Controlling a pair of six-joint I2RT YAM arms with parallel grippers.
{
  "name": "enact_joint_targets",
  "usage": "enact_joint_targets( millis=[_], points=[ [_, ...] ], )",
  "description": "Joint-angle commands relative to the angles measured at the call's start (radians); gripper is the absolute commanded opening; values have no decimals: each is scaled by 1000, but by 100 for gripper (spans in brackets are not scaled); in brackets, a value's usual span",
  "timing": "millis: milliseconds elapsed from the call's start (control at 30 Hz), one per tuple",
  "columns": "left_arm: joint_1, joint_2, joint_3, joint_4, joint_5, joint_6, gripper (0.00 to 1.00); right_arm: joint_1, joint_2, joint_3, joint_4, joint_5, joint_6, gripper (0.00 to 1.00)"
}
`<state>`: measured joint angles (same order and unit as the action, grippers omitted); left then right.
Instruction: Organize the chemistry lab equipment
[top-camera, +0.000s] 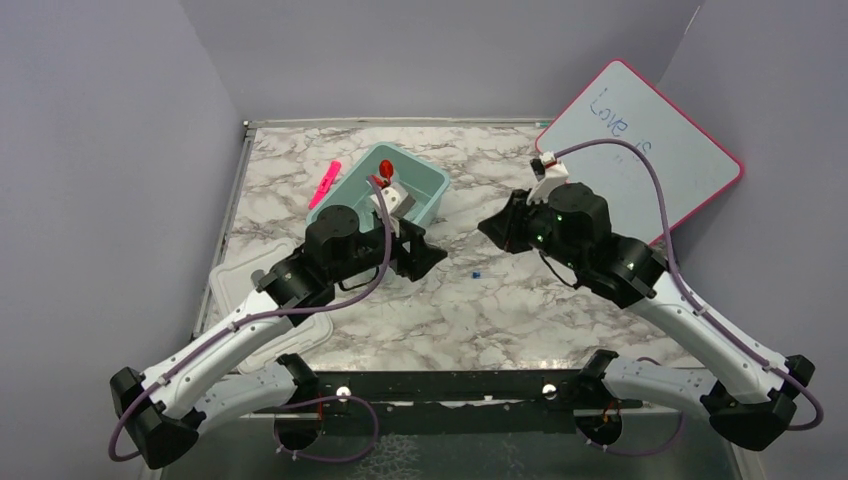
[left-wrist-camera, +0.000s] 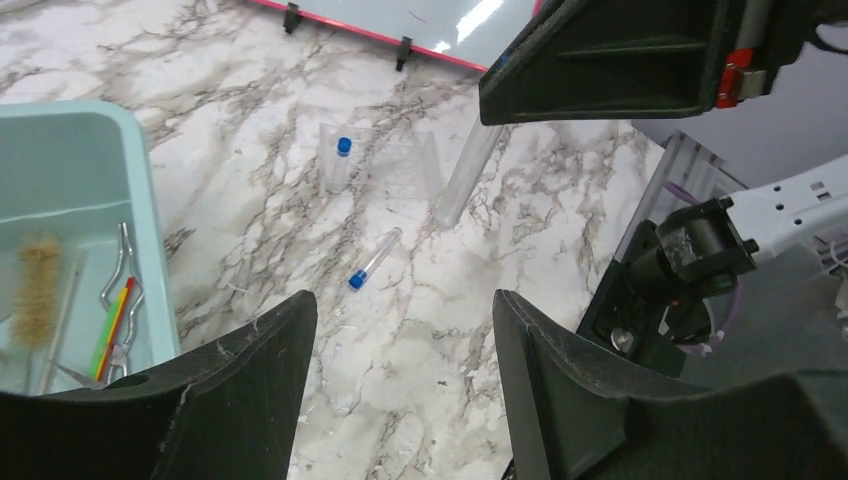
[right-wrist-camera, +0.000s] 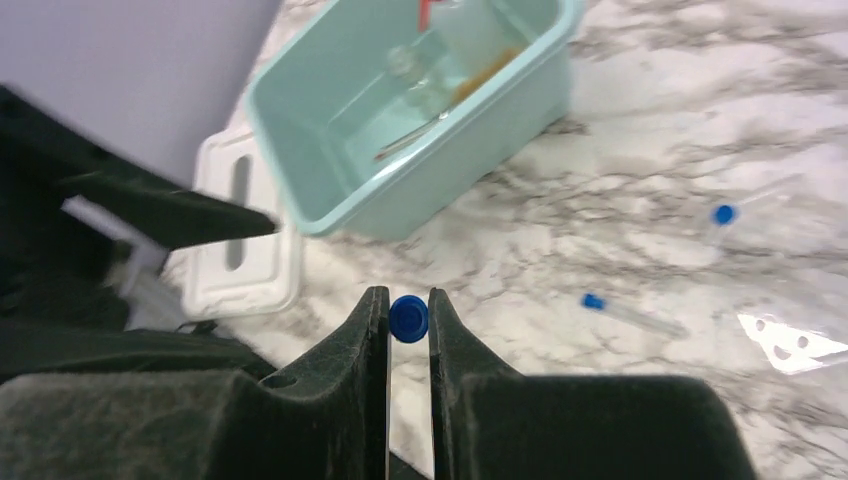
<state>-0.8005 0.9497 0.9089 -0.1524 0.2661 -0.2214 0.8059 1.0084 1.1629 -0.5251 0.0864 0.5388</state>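
Note:
My right gripper (right-wrist-camera: 408, 320) is shut on a clear tube with a blue cap (right-wrist-camera: 408, 318), held above the marble right of the teal bin (top-camera: 436, 180). The left wrist view shows that tube (left-wrist-camera: 465, 175) hanging from the right gripper's fingers (left-wrist-camera: 620, 60). My left gripper (left-wrist-camera: 405, 330) stands open over bare marble beside the bin, nothing between its fingers. In the bin lie a tan brush (left-wrist-camera: 38, 290), metal tongs (left-wrist-camera: 120, 265), a green-handled tool (left-wrist-camera: 112, 320) and a red-bulbed dropper (top-camera: 387, 167). One more blue-capped tube lies on the table, and another stands in a clear rack.
A white lid (top-camera: 230, 290) lies at the table's left edge under my left arm. The pink marker (top-camera: 325, 183) lies left of the bin. The pink-framed whiteboard (top-camera: 650, 150) leans at the back right. The clear plastic rack with holes (right-wrist-camera: 790, 340) stands near the loose tube.

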Motion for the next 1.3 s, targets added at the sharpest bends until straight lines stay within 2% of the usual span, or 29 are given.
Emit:
enact_joint_targets(
  millis=[0,233,333,467,900,1133,1267],
  points=[
    [0,-66,19,-48,-122,-41,68,3,10,-52,-11,357,-57,10],
    [0,-87,-12,-25,-65,-56,69,2,62,-205,123,628,-76,10],
    [0,-79,-9,-22,-44,-63,69,0,98,-278,186,699,-57,10],
    [0,-73,-22,-1,-27,-73,69,-28,150,-364,330,684,-75,10],
    [0,-101,-86,37,-39,-67,69,-169,303,-465,693,576,-152,9],
    [0,-96,-79,26,-56,-56,69,-180,374,-458,734,545,-161,9],
    [0,-94,-80,25,-60,-56,69,-179,350,-486,715,558,-127,8]
  ],
)
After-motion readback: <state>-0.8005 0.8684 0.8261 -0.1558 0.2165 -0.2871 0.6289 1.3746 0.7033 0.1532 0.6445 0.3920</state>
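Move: The right hand holds a blue-capped test tube. The clear rack it is bound for lies about 14 cm ahead, 11 cm to its right and roughly 25 cm below. A blue-capped tube in the rack's left end is some 13 cm ahead and 7 cm right; another lies loose on the table, about 5 cm ahead and 4 cm right. From the left hand the rack is some 16 cm ahead and 15 cm right. The right hand sinks about 19 cm, forward and right to the rack, turning clockwise, keeping its tube pinched. ##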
